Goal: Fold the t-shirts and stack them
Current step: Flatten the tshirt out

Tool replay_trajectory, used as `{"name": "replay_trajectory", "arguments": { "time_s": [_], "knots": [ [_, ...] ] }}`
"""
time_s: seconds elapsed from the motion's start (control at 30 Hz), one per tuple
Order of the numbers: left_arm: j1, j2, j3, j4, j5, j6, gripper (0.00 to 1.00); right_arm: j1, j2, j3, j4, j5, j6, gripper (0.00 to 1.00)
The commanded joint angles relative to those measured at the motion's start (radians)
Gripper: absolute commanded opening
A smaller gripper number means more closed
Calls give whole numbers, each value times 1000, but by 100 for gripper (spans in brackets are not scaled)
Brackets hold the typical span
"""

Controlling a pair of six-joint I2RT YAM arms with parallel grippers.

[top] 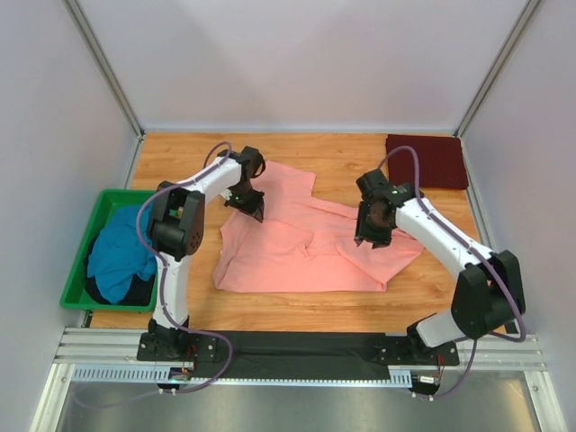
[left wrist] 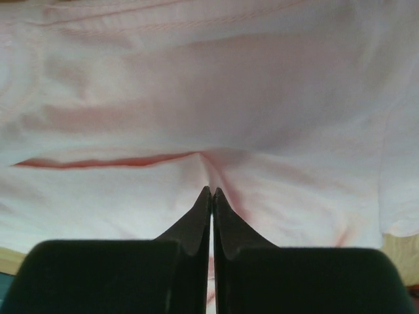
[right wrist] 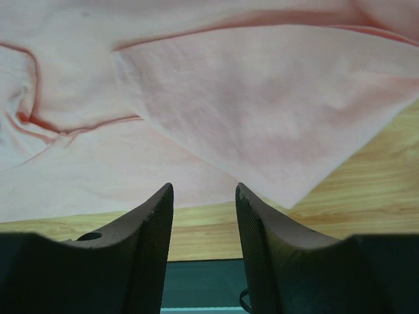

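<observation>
The salmon-pink t-shirt lies rumpled and partly folded over itself in the middle of the wooden table. My left gripper is down on its upper left part; in the left wrist view its jaws are shut, and the pink cloth puckers into a crease at the tips. My right gripper hovers over the shirt's right side. Its fingers stand open with nothing between them, just short of a folded flap of the shirt. A dark maroon t-shirt lies folded at the back right. A teal-blue t-shirt is bunched in the bin.
The green plastic bin sits on the table at its left edge, beside the left arm. White walls with metal posts close in the table on three sides. A black base bar and metal rails run along the near edge.
</observation>
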Motion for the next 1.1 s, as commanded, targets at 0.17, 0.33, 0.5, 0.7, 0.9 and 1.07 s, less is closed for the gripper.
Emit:
{"name": "replay_trajectory", "arguments": {
  "time_s": [0.17, 0.33, 0.5, 0.7, 0.9, 1.07],
  "knots": [
    [-11, -216, -185, 32, 7, 88, 0, 124, 207, 104, 187, 43, 62, 46],
    [-14, -324, -328, 97, 33, 88, 0, 141, 293, 136, 220, 55, 73, 48],
    [-14, -364, -336, 89, 7, 122, 0, 141, 361, 148, 215, 101, 59, 49],
    [-14, -332, -299, 90, 38, 171, 0, 143, 390, 122, 233, 96, 59, 49],
    [-14, -335, -332, 121, 65, 149, 0, 144, 399, 119, 252, 93, 35, 49],
    [-14, -332, -329, 121, 67, 142, 0, 144, 420, 134, 232, 130, 35, 48]
  ]
}}
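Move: The left gripper is already shut on the loose fold edge of the t-shirt, with the shirt's near hem about 20 cm straight back. The right gripper hangs open above the cloth. The corner of the right-hand flap lies about 6 cm ahead, 7 cm left and 8 cm below it, or roughly 17 cm right and 7 cm back of the left gripper. A small crumple sits some 6 cm left of that corner. The flap's near point is about 7 cm back and 4 cm right of the right gripper. Keep the left gripper shut on the fold edge and drag it back towards the near hem by about 7 cm, lifting as you go, then hold it low with a slight clockwise turn, easing forward about 1 cm. Meanwhile bring the right gripper down some 7.5 cm, left and forward, fingers staying open, to straddle the flap corner closely. ##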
